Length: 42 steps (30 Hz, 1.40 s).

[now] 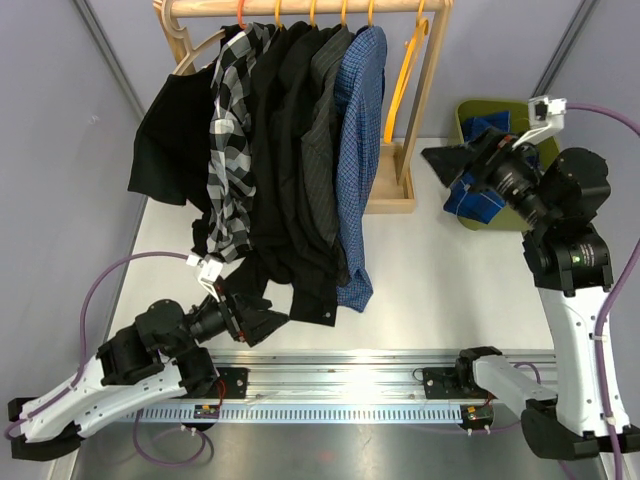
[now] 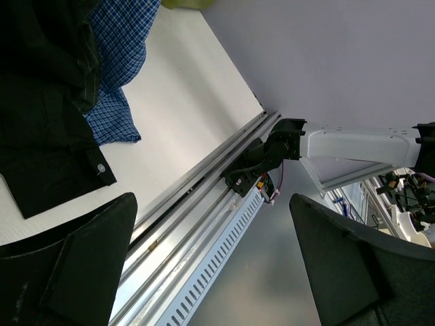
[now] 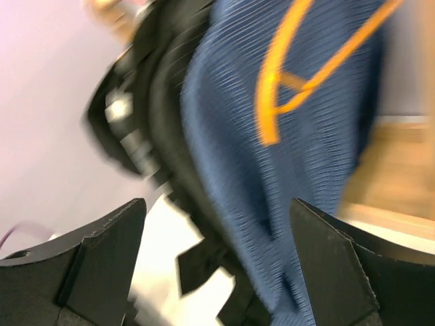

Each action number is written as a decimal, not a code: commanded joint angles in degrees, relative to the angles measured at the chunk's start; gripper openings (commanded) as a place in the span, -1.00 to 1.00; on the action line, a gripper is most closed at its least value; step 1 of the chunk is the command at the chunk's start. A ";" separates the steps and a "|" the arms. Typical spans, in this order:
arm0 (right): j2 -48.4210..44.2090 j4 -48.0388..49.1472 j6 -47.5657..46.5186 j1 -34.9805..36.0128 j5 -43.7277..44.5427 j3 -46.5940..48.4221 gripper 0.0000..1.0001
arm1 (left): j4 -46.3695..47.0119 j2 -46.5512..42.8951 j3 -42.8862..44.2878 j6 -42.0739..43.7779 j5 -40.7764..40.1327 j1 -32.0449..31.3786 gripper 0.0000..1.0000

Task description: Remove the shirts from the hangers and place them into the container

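Several shirts hang in a row: plain black on a pale hanger, then on orange ones black-and-white plaid (image 1: 232, 130), more black (image 1: 285, 150), charcoal (image 1: 322, 120) and blue check (image 1: 358, 150). One bare orange hanger (image 1: 405, 75) hangs at the right end. The olive-green container (image 1: 470, 110) at the right holds a dark blue shirt (image 1: 470, 200). My right gripper (image 1: 445, 162) is open and empty above the container's near-left side, facing the rack; its blurred view shows the blue shirt (image 3: 299, 204) and a hanger (image 3: 292, 75). My left gripper (image 1: 258, 322) is open and empty, low under the shirt hems (image 2: 112, 68).
The pale wooden rack (image 1: 395, 195) stands on the white table at the back, its pole (image 1: 200, 8) across the top. A metal rail (image 1: 340, 375) with both arm bases runs along the near edge. Purple cables loop beside each arm.
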 commanded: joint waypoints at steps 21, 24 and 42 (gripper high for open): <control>45.88 -31.98 -11.16 36.38 51.86 61.29 0.56 | -1.55 -3.57 2.56 2.19 -1.27 -0.32 0.98; 46.67 -29.07 -11.42 36.47 54.32 59.54 0.52 | -2.34 -4.54 2.12 1.84 -1.53 -0.23 0.98; 53.35 -26.52 -17.92 34.89 58.99 59.88 -0.68 | -4.80 -10.16 1.24 -0.53 -2.06 -0.23 0.98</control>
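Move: The upper front edge of the blue checked shirt hangs about 13 cm ahead of the right hand, 13 cm to its left and 5 cm lower. The empty yellow hanger is some 6 cm to the right of that edge and 3 cm farther out; the pinstriped dark shirt hangs about 6 cm to its left, level with it. From the left hand, the edge lies roughly 32 cm ahead, 15 cm right and 18 cm above. Swing the open right gripper left, drawing it back slightly and rising about 4 cm, then reach forward some 17 cm and sink to the blue checked shirt. Roll its left side down about 30 degrees, end turned some 20 degrees clockwise, and shut the fingers on the upper front of the cloth. Meanwhile ease the open left gripper about 2.5 cm left. ##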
